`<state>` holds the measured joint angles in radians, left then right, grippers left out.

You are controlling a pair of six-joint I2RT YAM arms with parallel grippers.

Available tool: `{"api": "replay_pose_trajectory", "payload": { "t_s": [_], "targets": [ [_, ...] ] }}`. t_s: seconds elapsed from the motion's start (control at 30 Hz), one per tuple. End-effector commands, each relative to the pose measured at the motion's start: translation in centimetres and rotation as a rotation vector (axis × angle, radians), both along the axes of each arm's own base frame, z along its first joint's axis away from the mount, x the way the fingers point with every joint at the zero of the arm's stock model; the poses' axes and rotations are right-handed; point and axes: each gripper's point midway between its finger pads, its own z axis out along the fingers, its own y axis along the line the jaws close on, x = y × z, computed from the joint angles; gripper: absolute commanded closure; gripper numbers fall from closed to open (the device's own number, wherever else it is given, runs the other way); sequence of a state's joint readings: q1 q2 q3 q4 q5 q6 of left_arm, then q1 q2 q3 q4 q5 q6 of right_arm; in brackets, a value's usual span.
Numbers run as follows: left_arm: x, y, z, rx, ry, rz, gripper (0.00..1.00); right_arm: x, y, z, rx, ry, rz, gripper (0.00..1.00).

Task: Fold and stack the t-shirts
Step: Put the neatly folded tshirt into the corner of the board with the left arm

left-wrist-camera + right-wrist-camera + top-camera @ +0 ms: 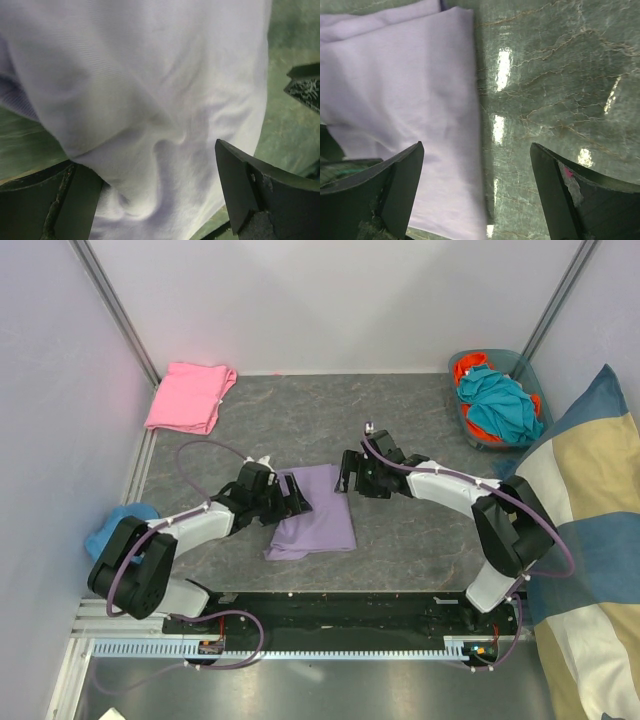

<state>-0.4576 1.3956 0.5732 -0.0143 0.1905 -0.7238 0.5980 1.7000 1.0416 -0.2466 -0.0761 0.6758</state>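
Observation:
The lavender t-shirt (315, 512) lies folded into a narrow rectangle at the table's middle. Only the right gripper sits at its far end. My left gripper (292, 495) is over the middle of the shirt's left side, jaws open; in the left wrist view the lavender cloth (150, 75) bulges in soft wrinkles between the spread fingers of that gripper (157, 195). My right gripper (350, 472) is at the far right corner, open. In its wrist view the right gripper (477, 190) straddles the straight right edge of the lavender shirt (400, 90). The pink t-shirt (190, 396) lies folded at the back left corner.
A grey basket (520, 360) holding teal and orange clothes stands at the back right. A big blue, cream and tan striped cushion (590, 540) leans along the right side. A blue cloth (120, 523) lies off the table's left edge. Walls close in left and back.

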Motion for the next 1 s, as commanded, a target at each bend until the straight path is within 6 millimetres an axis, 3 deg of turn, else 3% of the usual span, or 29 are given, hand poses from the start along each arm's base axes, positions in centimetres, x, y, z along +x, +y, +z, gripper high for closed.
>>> {"api": "replay_pose_trajectory", "payload": {
  "t_s": [0.0, 0.17, 0.37, 0.53, 0.73, 0.97],
  "targets": [
    [-5.5, -1.1, -4.4, 0.064, 0.232, -0.075, 0.05, 0.2, -0.9, 1.8, -0.015, -0.050, -0.021, 0.04],
    [-4.6, -3.6, -4.3, 0.072, 0.222, -0.103, 0.04, 0.6, -1.9, 3.5, -0.029, -0.096, -0.060, 0.04],
    [-3.7, -2.4, -3.5, 0.131, 0.190, -0.051, 0.00, 0.6, -3.8, 4.5, -0.055, -0.114, -0.086, 0.04],
    [-6.4, -0.7, -4.6, 0.145, 0.248, -0.023, 0.00, 0.5, -4.3, 4.1, -0.057, -0.102, -0.088, 0.04],
    [-9.4, -0.4, -5.8, 0.050, 0.318, 0.050, 0.00, 0.5, -4.1, 3.8, -0.056, -0.094, -0.081, 0.04],
    [-9.2, -0.8, -7.5, 0.003, 0.355, 0.146, 0.00, 0.5, -3.8, 4.0, -0.041, -0.090, -0.069, 0.03]
  ]
}}
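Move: Under and just beside the left hand's open fingers lies the folded purple t-shirt, its middle about 4 cm back, 3 cm to the right and 2 cm below. The pink folded t-shirt sits roughly 25 cm ahead and 26 cm to the left of that hand. From the right hand, the purple t-shirt's middle is about 10 cm to the left, 7 cm back and 4 cm lower. Sweeping right some 6 cm with open fingers low against the left side of the purple t-shirt, the left hand goes on pushing it across the board; then it turns back, easing about 3 cm towards its base and 2 cm left, and rolls its left side down some 10 degrees, staying low. Meanwhile the right hand, also open, rises about 4 cm while moving 4 cm right, then holds still. ##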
